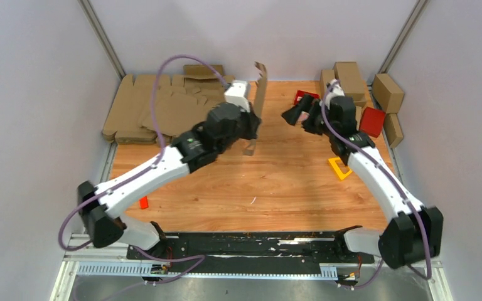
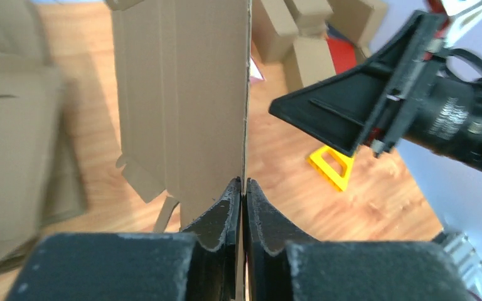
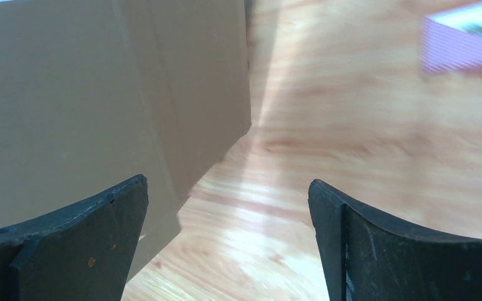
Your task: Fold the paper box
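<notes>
The paper box, a flat brown die-cut sheet, stands upright and edge-on above the middle of the table's far half. My left gripper is shut on the sheet's upper edge. In the left wrist view the fingertips pinch the thin edge of the paper box, which runs up the picture from them. My right gripper hangs open just right of the sheet, apart from it. The right wrist view has the paper box filling the left side, beyond the wide-open gripper, with nothing between the fingers.
Flat brown blanks are piled at the back left. Finished brown boxes and red boxes stand at the back right. A yellow frame piece lies by the right arm, and a small orange piece lies near the left.
</notes>
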### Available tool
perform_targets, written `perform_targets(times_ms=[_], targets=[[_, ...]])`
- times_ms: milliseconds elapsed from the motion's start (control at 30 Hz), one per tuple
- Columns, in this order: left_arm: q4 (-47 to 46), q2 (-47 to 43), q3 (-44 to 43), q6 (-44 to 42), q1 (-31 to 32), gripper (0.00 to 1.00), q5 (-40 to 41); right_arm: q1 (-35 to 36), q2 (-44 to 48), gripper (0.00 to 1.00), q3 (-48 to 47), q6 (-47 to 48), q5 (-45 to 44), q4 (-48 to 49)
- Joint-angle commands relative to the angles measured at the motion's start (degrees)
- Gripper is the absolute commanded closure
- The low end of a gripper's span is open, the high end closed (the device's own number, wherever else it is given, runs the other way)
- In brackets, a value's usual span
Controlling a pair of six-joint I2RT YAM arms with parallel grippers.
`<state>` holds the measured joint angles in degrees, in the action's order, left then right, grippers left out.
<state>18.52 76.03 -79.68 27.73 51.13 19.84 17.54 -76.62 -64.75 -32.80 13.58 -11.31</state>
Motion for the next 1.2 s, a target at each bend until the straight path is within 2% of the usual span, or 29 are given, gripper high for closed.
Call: perform_targets(times_ms=[0, 67, 133, 267, 400, 467, 567, 667, 733, 833, 933, 1167], targets=[[-15.8, 11.2, 4.5, 10.7, 2.7, 0.71, -9.1, -3.7, 11.6, 0.00, 11.7, 2.6, -6.5, -5.6], [-19.9, 16.1, 4.4, 14.0, 2.7, 0.50, -16.4, -4.1, 16.1, 0.00, 14.9, 4.2, -10.6, -8.9], [-20.9, 21.1, 2.0, 15.3, 2.7, 0.35, -23.0, -4.5, 20.3, 0.00, 18.0, 5.4, -13.4, -12.7], [-19.5, 26.1, -0.5, 14.2, 2.1, 0.24, -31.6, -5.1, 28.1, 0.00, 22.7, 7.0, -17.8, -17.4], [-23.4, 24.5, 4.2, 14.8, -2.1, 0.25, -35.7, -5.2, 34.1, 0.00, 27.1, 6.1, -20.8, -20.8], [-22.9, 22.7, 5.6, 12.3, -5.1, 0.26, -35.7, -5.2, 35.7, 0.00, 28.8, 3.8, -22.8, -22.8], [-13.9, 21.9, 3.0, 3.7, -8.0, 0.26, -32.2, -5.2, 36.2, 0.00, 30.8, 0.4, -22.0, -24.5], [-2.9, 24.3, -3.3, -5.6, -8.5, 0.26, -23.3, -5.2, 35.1, 0.00, 32.7, -2.2, -20.6, -24.3], [2.3, 26.6, -7.1, -9.1, -8.7, 0.26, -20.1, -5.2, 34.0, 0.03, 34.5, -3.8, -21.2, -23.2], [4.7, 28.5, -9.1, -10.5, -9.4, 0.27, -18.6, -5.2, 31.2, 0.08, 36.1, -4.0, -20.4, -19.4], [4.1, 27.7, -7.3, -11.2, -9.5, 0.27, -19.3, -5.2, 26.1, 0.15, 36.0, -0.2, -17.7, -14.5], [0.0, 17.4, 5.3, -11.7, -9.6, 0.28, -13.4, -7.2, 11.6, 0.23, 31.7, 1.2, -17.2, -11.1]])
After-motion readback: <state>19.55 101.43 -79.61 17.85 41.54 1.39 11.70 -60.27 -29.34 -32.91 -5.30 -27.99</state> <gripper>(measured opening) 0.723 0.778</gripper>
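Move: The left hand still holds the upright cardboard blank and takes it to open table, some 18 cm to its right, 3 cm farther out and about 34 cm below. From there, the pink box stands some 14 cm farther out and 4 cm to the right; the yellow frame about 6 cm nearer and 14 cm to the right. For the empty right hand, the blank's middle is roughly 8 cm to its left, about level. The left hand lets go of the cardboard blank, its fingers opening wide as it swings about 14 cm right and 20 cm down, then, tipped downward, draws back left and forward beside the stack. The open right hand backs off, going about 16 cm back and 13 cm right and sinking some 20 cm, tipping about 30 degrees down to the blank's near edge, fingers beginning to narrow. ##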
